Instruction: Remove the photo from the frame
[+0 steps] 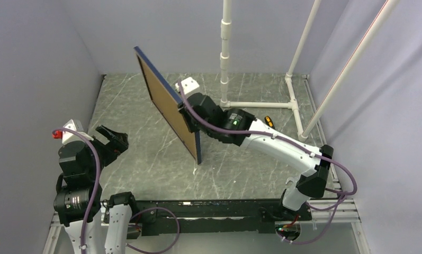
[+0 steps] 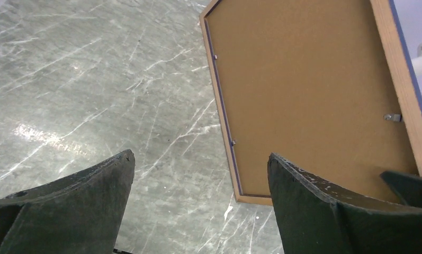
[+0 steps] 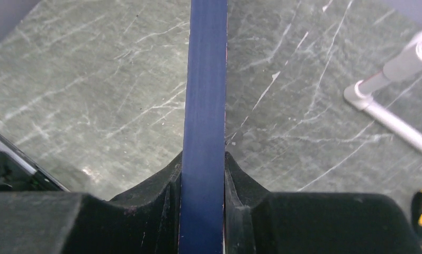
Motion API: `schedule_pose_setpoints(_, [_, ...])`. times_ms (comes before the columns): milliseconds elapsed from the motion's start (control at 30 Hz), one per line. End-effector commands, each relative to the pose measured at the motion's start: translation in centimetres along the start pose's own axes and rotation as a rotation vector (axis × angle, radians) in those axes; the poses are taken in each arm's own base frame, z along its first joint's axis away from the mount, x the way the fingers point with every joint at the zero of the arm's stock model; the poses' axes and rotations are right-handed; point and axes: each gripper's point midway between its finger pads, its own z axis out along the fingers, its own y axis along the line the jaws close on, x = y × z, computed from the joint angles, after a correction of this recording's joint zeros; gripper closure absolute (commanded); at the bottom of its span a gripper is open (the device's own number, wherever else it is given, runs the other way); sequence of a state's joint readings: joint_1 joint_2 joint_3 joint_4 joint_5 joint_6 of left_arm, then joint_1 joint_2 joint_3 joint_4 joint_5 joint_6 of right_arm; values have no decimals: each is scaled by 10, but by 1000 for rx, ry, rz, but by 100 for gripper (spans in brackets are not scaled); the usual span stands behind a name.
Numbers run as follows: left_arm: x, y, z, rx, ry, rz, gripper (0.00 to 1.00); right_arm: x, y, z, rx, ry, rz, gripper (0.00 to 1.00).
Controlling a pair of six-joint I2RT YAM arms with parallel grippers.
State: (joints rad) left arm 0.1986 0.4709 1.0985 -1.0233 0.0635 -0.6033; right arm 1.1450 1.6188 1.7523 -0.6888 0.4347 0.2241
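Note:
The navy frame (image 1: 198,149) stands on edge, tilted, its lower corner at or just above the marbled table (image 1: 145,159). The photo shows only as its brown hardboard back (image 1: 169,103), facing the left arm; the printed side is hidden. My right gripper (image 1: 187,110) is shut on the frame's right edge, and in the right wrist view the navy frame edge (image 3: 206,79) runs between that gripper's (image 3: 203,159) fingers. My left gripper (image 1: 113,138) is open and empty, apart from the frame. From the left wrist, the brown back (image 2: 304,90) lies beyond the open left gripper (image 2: 200,156).
A white pipe stand (image 1: 225,53) rises at the back of the table, its base rails (image 1: 261,105) to the right. A small yellow and black tool (image 1: 269,121) lies behind the right arm. Small metal tabs (image 2: 393,117) sit on the frame's back. Grey walls enclose the sides.

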Motion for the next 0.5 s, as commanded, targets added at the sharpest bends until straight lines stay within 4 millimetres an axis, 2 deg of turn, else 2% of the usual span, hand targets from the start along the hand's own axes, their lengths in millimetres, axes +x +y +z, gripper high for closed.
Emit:
schedule_pose_setpoints(0, [-3, -15, 4, 81, -6, 13, 4, -49, -6, -36, -69, -82, 224, 100])
schedule_pose_setpoints(67, [-1, -16, 5, 91, 1, 14, 4, -51, -13, -41, -68, -75, 255, 100])
schedule_pose_setpoints(133, [2, -16, 6, 98, 8, 18, 4, -44, -16, -43, -70, -68, 280, 100])
schedule_pose_setpoints(267, [14, -18, 17, 134, 58, 32, 4, -13, -16, -47, -95, -37, 358, 100])
schedule_pose_setpoints(467, [46, -24, 43, 213, 218, 31, 7, 23, -31, -59, -73, -58, 461, 100])
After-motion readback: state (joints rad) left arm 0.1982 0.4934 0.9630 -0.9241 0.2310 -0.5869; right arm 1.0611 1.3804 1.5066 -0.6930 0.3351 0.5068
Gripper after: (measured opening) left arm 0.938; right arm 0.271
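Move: The right hand already grips the upper long edge of the upright frame. The frame's middle lies some 11 cm below that hand, about 5 cm farther out and 5 cm left. On the table 29 cm below the right hand, the white pipe corner stands roughly 14 cm right and 18 cm ahead, and the screwdriver about 32 cm right and 8 cm ahead. From the empty left hand, the frame's middle is about 13 cm ahead, 17 cm right and 10 cm lower. Still pinching the frame's upper long edge, the right hand rises a touch forward, then swings about 5 cm to its right and slightly back and down, rolling its left side up and tipping down to lean the top over. The open left hand sinks some 3 cm and eases right and forward towards the frame's brown back, turning slightly clockwise, touching nothing. ##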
